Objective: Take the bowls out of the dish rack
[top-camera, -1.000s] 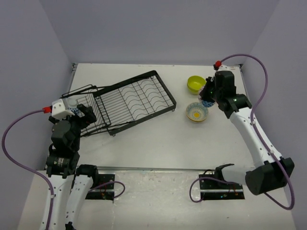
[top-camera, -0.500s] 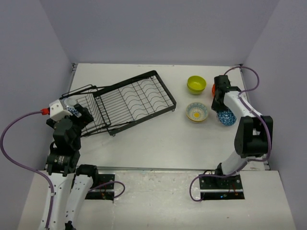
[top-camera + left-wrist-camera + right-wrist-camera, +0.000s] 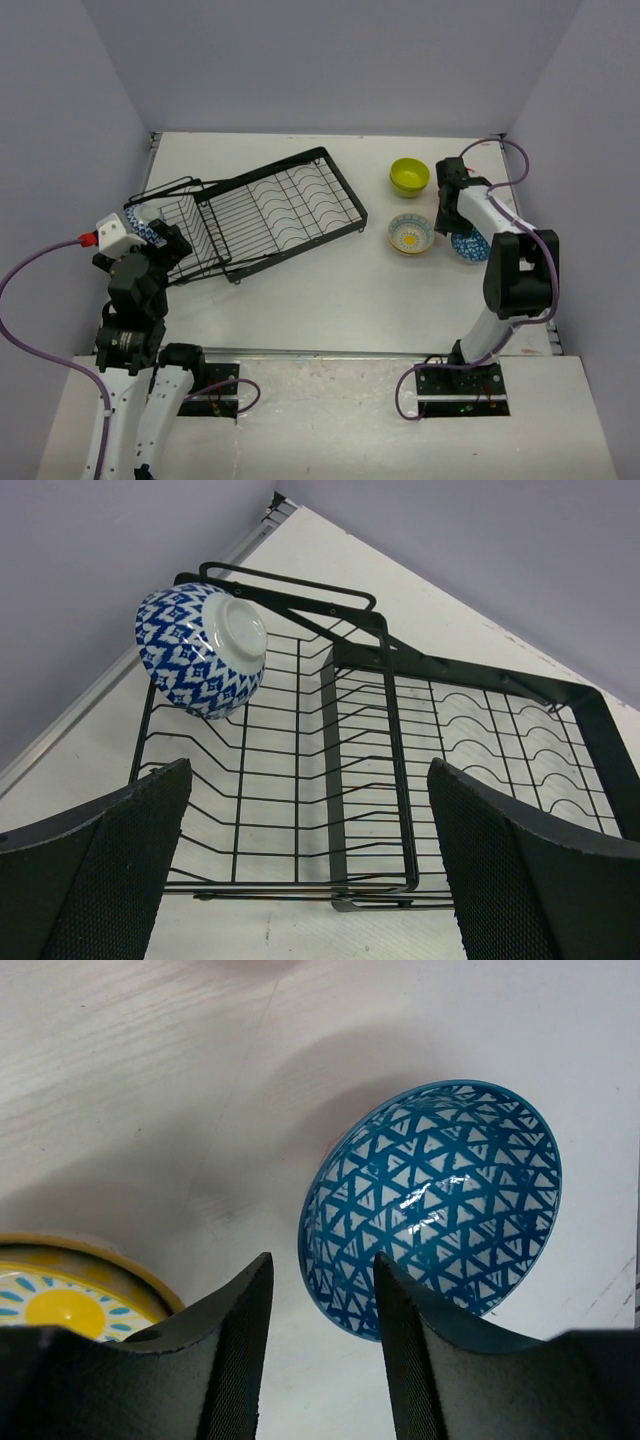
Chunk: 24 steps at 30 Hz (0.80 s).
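The black wire dish rack point(image 3: 270, 208) lies at an angle left of centre. A blue-and-white patterned bowl point(image 3: 201, 650) lies on its side in the basket end point(image 3: 300, 740), its foot facing the camera. My left gripper point(image 3: 310, 770) is open a short way in front of that basket, with nothing between its fingers; the top view shows it point(image 3: 168, 243) at the rack's left end. My right gripper point(image 3: 322, 1265) is open just above the near rim of a blue triangle-patterned bowl point(image 3: 440, 1200) resting on the table. The lime green bowl point(image 3: 409, 176) and the cream bowl point(image 3: 411, 233) stand left of it.
The cream bowl's rim point(image 3: 70, 1260) sits close to my right gripper's left finger point(image 3: 215, 1350). The right arm point(image 3: 520, 270) partly covers the blue bowl point(image 3: 470, 248) from above. Walls close in the table on three sides.
My right arm carried the blue triangle-patterned bowl down to the table right of the cream bowl, and its jaws have parted. The left gripper shifted slightly and stayed open.
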### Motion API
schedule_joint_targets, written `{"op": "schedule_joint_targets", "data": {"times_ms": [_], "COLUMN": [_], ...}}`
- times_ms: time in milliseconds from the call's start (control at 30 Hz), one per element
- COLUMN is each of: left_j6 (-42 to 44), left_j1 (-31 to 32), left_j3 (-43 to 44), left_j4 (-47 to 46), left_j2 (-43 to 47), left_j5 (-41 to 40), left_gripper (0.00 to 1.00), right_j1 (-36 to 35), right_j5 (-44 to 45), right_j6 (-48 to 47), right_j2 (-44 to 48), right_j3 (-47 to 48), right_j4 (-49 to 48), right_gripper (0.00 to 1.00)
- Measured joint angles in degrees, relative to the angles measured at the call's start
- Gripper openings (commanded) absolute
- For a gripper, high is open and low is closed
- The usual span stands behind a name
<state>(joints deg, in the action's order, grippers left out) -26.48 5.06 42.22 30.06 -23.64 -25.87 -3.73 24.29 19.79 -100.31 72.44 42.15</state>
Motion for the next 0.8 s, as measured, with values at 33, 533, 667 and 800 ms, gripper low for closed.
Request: {"op": "schedule_joint_targets", "data": {"times_ms": [33, 533, 667, 800], "left_j6": [-0.07, -6.6, -10.38, -11.69], "left_j1": [0.0, -1.62, -8.72, -20.83], "left_j3": [0.0, 2.99, 8.2, 13.9], "left_j4": [0.0, 4.7, 5.88, 5.62], "left_j2": [-0.02, -11.69, -18.36, -25.09], "left_j5": [0.0, -4.94, -3.58, 0.46], "left_gripper": [1.0, 1.0, 1.0, 1.0], "right_j1": [-0.2, -2.75, -3.89, -3.93], "right_j5": [-0.07, -18.38, -29.29, -38.93], "right_j6": [0.07, 2.25, 4.35, 6.34], "right_j2": [0.26, 40.5, 45.0, 42.51], "right_j3": [0.0, -11.17, -17.57, -20.87], "right_j4": [0.04, -11.8, -18.45, -24.02], "right_gripper": [0.48, 0.99, 0.99, 0.99]}}
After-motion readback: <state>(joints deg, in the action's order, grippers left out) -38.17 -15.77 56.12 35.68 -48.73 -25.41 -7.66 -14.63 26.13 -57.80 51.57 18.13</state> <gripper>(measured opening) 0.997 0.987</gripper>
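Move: The zigzag bowl, last in the rack, lies about 14 cm ahead of the left hand, 14 cm to its left and 17 cm below; the rack's main section is centred some 18 cm ahead and 22 cm right. The right hand straddles the left rim of the blue bowl, whose middle is about 5 cm right, 3 cm back, 4 cm below. From that hand the yellow bowl stands 11 cm left, level; the green bowls 17 cm ahead, 9 cm left; the orange bowls 15 cm ahead, 7 cm right. The right fingers, already half open about the blue bowl's left rim, come clear of it and spread fully as the hand climbs some 18 cm, then swings about 14 cm left above the yellow bowl, tipping up and turning left, and drifts slightly back. The open left hand dips about 3 cm, then sweeps some 9 cm left with a little forward towards the zigzag bowl, rising again and turning some 25 degrees counter-clockwise. ##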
